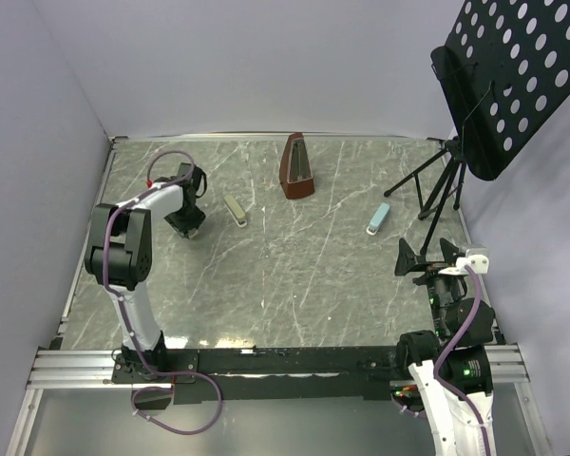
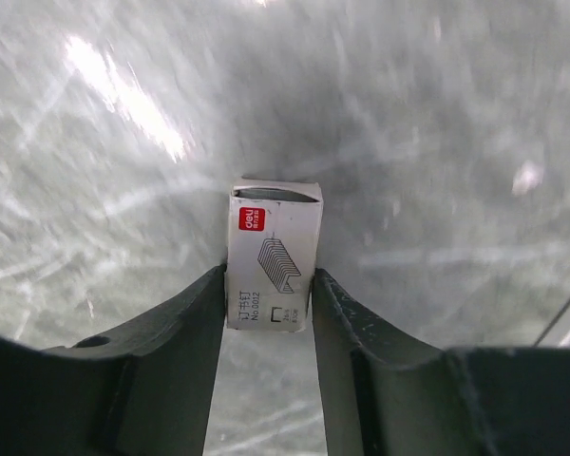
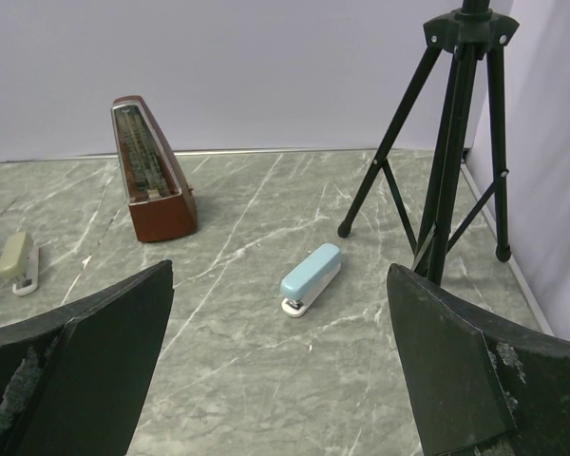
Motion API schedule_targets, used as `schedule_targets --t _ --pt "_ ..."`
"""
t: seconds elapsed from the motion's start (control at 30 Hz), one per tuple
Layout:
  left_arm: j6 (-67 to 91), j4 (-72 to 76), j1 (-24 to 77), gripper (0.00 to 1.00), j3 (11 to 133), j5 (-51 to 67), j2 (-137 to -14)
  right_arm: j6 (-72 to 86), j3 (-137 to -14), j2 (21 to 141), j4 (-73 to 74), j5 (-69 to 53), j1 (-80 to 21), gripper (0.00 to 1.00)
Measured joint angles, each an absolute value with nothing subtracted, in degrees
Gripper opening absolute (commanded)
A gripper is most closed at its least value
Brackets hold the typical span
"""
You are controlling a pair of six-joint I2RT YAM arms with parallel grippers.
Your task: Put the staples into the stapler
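The staples box (image 2: 274, 256), small and cream with a red mark and a staple drawing, sits between my left gripper's fingers in the left wrist view. My left gripper (image 2: 269, 277) is shut on its sides. In the top view this gripper (image 1: 186, 226) is at the far left of the table and hides most of the box. A light blue stapler (image 1: 378, 218) lies at the right, closed, and also shows in the right wrist view (image 3: 311, 278). A beige stapler (image 1: 235, 210) lies just right of my left gripper. My right gripper (image 3: 280, 274) is open and empty near the right front (image 1: 432, 258). No loose metal staple strip shows.
A brown metronome (image 1: 297, 166) stands at the back middle. A black music stand's tripod (image 1: 439, 185) stands at the back right, close behind the blue stapler. The marble table (image 1: 294, 285) is walled on three sides.
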State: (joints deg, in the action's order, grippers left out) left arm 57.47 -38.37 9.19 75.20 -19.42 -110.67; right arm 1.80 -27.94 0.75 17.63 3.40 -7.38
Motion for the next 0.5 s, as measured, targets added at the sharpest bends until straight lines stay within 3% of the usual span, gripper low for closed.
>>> schedule_targets --t 0.5 --pt "56.21 -35.81 28.93 0.47 61.17 -19.09 -100.16 1.80 -27.94 0.75 17.63 3.38 -7.38 1.00"
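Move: The left gripper already pinches the staples box low at the table. The clear table it heads over lies about 9 cm back and 10 cm to its right, at its own height. The green stapler stands some 12 cm to its right and 5 cm farther out, the brown metronome about 30 cm right and 12 cm ahead. That clear spot is roughly 11 cm ahead of the idle right gripper, some 46 cm left and 27 cm below. Keep the staples box pinched and bring the left gripper to the right and back towards the robot, about 14 cm in all and gathering speed, dragging the box level along the tabletop onto the clear table on the near side of the green stapler. Turn the downward-pointing hand some 20 degrees clockwise on the way, without lifting or opening. ##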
